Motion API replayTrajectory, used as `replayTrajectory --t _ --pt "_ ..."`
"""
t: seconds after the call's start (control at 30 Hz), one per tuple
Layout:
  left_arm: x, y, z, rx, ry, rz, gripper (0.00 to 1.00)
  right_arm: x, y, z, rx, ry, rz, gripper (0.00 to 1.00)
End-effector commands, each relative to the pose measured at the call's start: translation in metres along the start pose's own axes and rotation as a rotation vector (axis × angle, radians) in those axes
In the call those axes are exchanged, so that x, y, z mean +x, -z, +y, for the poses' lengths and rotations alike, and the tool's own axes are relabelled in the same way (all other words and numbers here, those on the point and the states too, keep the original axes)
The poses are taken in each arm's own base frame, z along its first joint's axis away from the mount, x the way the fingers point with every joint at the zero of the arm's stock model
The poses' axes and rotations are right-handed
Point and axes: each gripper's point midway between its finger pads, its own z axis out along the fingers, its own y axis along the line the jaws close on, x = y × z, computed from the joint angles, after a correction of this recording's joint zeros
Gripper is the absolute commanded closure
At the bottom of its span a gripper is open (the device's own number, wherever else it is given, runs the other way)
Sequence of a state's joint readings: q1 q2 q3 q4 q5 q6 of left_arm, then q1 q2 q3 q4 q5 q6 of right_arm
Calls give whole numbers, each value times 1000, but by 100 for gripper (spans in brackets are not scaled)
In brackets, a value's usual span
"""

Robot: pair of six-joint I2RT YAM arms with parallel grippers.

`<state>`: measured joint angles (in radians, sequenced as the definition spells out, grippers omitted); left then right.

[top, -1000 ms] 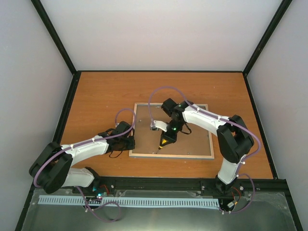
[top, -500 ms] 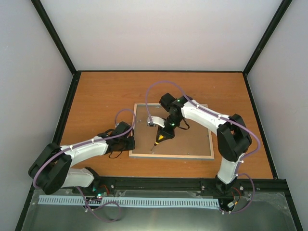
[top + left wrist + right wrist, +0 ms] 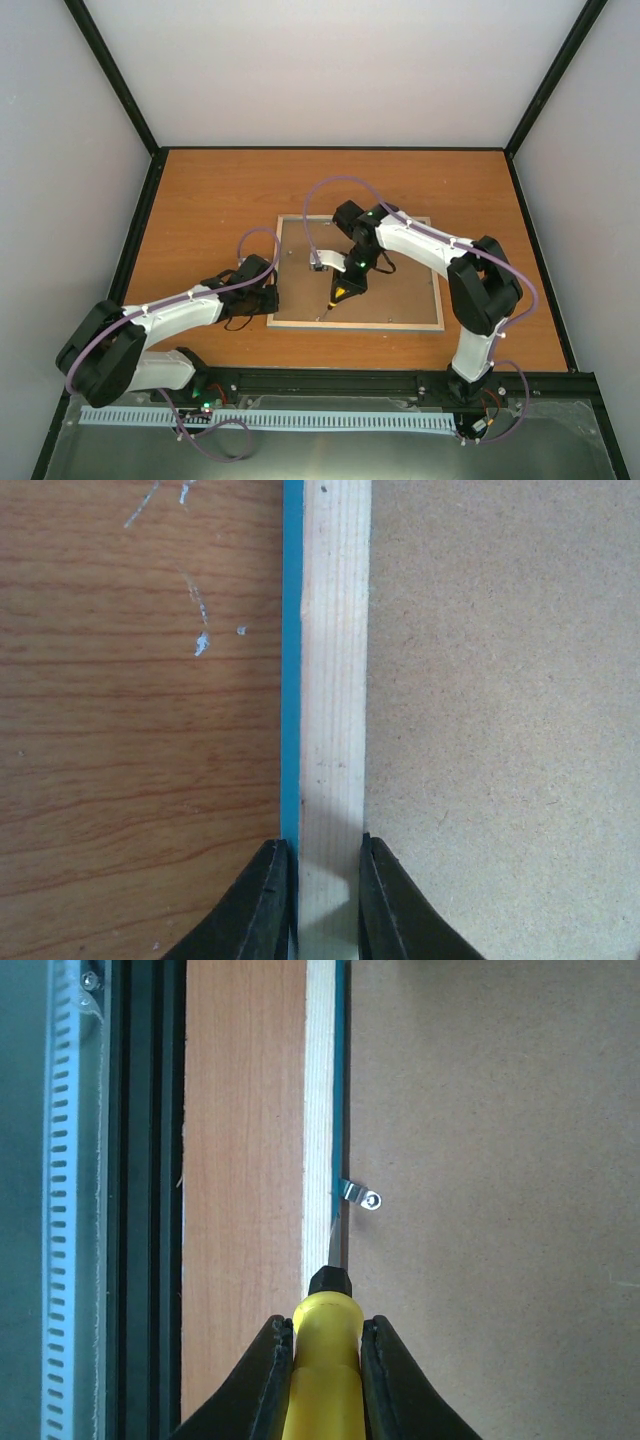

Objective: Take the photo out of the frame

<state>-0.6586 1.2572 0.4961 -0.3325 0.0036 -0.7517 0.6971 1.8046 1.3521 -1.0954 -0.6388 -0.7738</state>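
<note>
The frame (image 3: 355, 324) lies face down on the table, its brown backing board (image 3: 400, 290) facing up. The photo is hidden beneath that board. My left gripper (image 3: 272, 296) is shut on the frame's left rail (image 3: 335, 680), one finger on the turquoise outer edge and the other on the inner side. My right gripper (image 3: 347, 285) is shut on a yellow-handled screwdriver (image 3: 327, 1360). It hangs over the board and points at the near rail. The blade tip sits at the seam between rail (image 3: 319, 1110) and board, just short of a small metal clip (image 3: 362, 1196).
The orange wooden table (image 3: 210, 210) surrounds the frame. A black bar (image 3: 150, 1160) and a white slotted strip (image 3: 260, 418) run along the near edge by the arm bases. Pale walls close in the back and both sides.
The right gripper carried the screwdriver left along the near rail, then came back slightly to the right. The left gripper has kept its hold on the left rail without moving.
</note>
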Motion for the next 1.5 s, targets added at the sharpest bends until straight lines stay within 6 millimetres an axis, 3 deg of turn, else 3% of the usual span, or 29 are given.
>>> replayTrajectory --t 0.0,0.23,0.43,0.7,0.93,1.13,1.23,1.47 --pt "1 3 -3 16 2 1 99 3 -11 -7 8 1 14 97" --pt "1 4 -4 17 4 0 99 7 -22 -13 -6 -18 25 97" --pt "0 3 -4 17 4 1 99 -3 -23 -18 -6 -24 -5 97" --pt "1 3 -7 32 -3 3 99 -20 -22 -40 29 -98 -46 97" --pt "3 2 -6 34 -5 9 99 -42 6 -71 50 -215 -169 97" --pt "3 4 -5 36 -3 3 99 -36 52 -96 71 -329 -329 97" --pt "3 4 -5 36 -1 2 99 -30 65 -94 84 -328 -366 97" --pt "-1 7 -6 30 -1 -14 99 -17 68 -62 130 -262 -327 97"
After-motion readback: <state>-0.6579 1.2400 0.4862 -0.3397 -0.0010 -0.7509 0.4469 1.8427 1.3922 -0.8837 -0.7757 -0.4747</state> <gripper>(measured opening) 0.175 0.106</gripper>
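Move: The right hand holds the yellow screwdriver. The metal tab that it works on, at the frame's near lip, lies about 6 cm back, 6 cm left and 9 cm below it. At that same depth, the other near-side tab is some 7 cm back and 12 cm right of the hand, and the left-side tab about 10 cm ahead and 12 cm left. From the left hand, pinching the frame's left rim, the worked tab lies roughly 10 cm right, 5 cm back and 1 cm lower. The screwdriver tip works against the near-side tab: the right hand lowers about 1.5 cm, pauses, then eases left and forward. It then swings quickly forward to nearly 12 cm out, away from the near lip, drifting right and turning some 25 degrees clockwise, and finally rises and draws back slightly. The left hand keeps its pinch on the left rim, and the right keeps hold of the handle. ##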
